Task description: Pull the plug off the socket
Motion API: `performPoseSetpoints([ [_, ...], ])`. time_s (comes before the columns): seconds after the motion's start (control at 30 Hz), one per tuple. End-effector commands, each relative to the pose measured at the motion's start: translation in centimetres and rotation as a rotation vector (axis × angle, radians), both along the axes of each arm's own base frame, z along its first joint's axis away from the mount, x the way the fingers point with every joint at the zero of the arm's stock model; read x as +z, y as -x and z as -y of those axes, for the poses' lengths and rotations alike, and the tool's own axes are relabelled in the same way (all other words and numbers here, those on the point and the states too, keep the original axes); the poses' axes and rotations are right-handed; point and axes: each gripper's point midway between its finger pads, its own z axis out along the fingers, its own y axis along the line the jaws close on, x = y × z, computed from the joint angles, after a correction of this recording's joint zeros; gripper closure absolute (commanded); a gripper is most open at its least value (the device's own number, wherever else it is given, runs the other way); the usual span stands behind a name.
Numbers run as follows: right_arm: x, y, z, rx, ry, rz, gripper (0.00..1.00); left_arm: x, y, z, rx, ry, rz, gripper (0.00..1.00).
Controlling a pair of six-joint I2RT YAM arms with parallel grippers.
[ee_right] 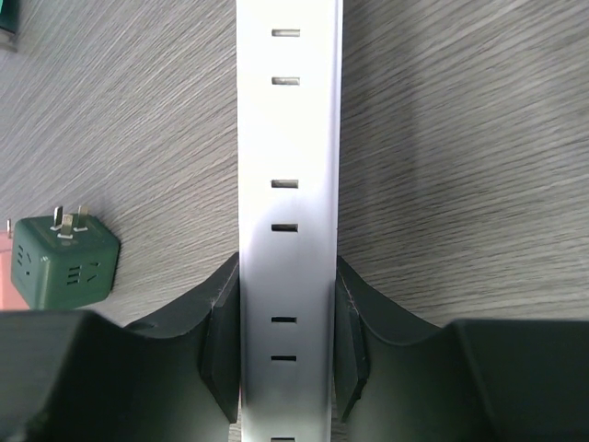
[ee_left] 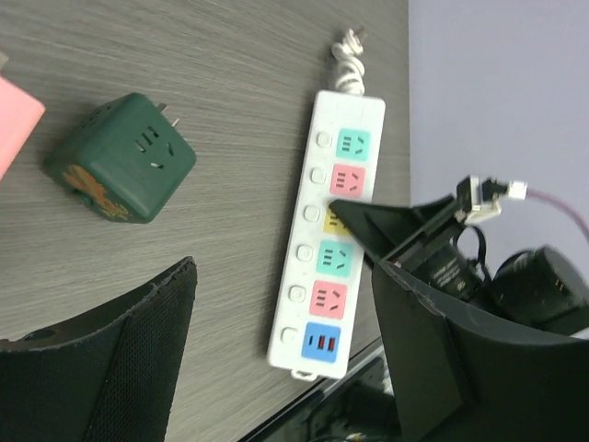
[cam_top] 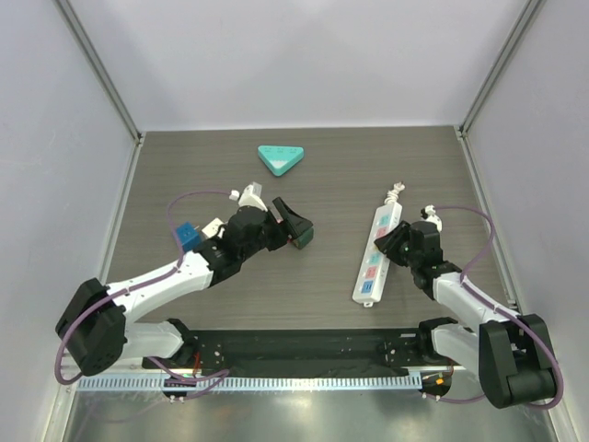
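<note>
The plug (ee_left: 124, 158), a dark green cube with metal prongs, lies on the table apart from the socket; it also shows as the green plug (ee_right: 63, 261) and the plug (cam_top: 305, 238). My left gripper (ee_left: 281, 359) hovers just above and beside it, open, with nothing between its fingers (ee_left: 120, 359). The socket (cam_top: 377, 253) is a long white power strip lying right of centre, with a blue label at its near end. My right gripper (ee_right: 287, 341) is shut across the socket (ee_right: 288, 138), one pad on its labelled face, the other on its back. In the top view the right gripper (cam_top: 398, 241) sits at the strip's right edge.
A teal triangular block (cam_top: 281, 157) lies at the back centre of the table. The socket's knotted white cord (cam_top: 396, 192) points toward the back. Grey walls close in the table (cam_top: 230, 166) on the left, the right and behind.
</note>
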Motion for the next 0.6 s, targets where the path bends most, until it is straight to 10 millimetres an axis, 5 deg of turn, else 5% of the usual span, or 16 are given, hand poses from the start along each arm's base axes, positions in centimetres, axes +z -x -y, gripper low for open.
performPoseSetpoints([
  [0.0, -2.4, 1.9, 0.0, 0.057, 0.040, -0.099, 0.99, 2.1, 1.0, 0.4, -0.120, -0.077, 0.082, 0.23],
  [0.23, -0.9, -0.5, -2.3, 0.127, -0.054, -0.067, 0.99, 2.2, 1.9, -1.3, -0.146, -0.115, 0.129, 0.20],
  [0.37, 1.6, -4.9, -3.5, 0.198, -0.085, 0.010, 0.99, 2.2, 2.6, -2.2, -0.168, -0.124, 0.140, 0.19],
  [0.43, 0.2, -6.4, -3.6, 0.238, -0.088, -0.035, 0.99, 2.5, 3.2, -2.7, -0.177, -0.126, 0.151, 0.19],
  [0.47, 1.7, -8.1, -4.7, 0.301, -0.125, -0.003, 0.99, 2.2, 3.5, -3.1, -0.181, -0.135, 0.150, 0.19],
  [0.57, 1.4, -11.3, -5.6, 0.356, -0.176, -0.007, 0.99, 2.7, 4.3, -4.0, -0.180, -0.132, 0.174, 0.19],
])
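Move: The right hand still grips the socket strip by its middle; the clear patch of table it is taken to begins some 9 cm ahead and 4 cm left. The green plug stands about 20 cm left and 3 cm ahead of this hand, the teal triangle 24 cm ahead and 28 cm left. From the empty left hand the green plug lies some 13 cm below, 4 cm ahead and 1 cm right; the pink plug is 6 cm ahead and 7 cm left. Forward and partly left, gathering speed at a level height, the right hand takes the pinched socket strip about 9 cm out over the table, turning it some 10 degrees counter-clockwise and keeping its grip. The left hand, fingers still wide open, draws back and left by about 5 cm, away from the green plug, rising slightly. ##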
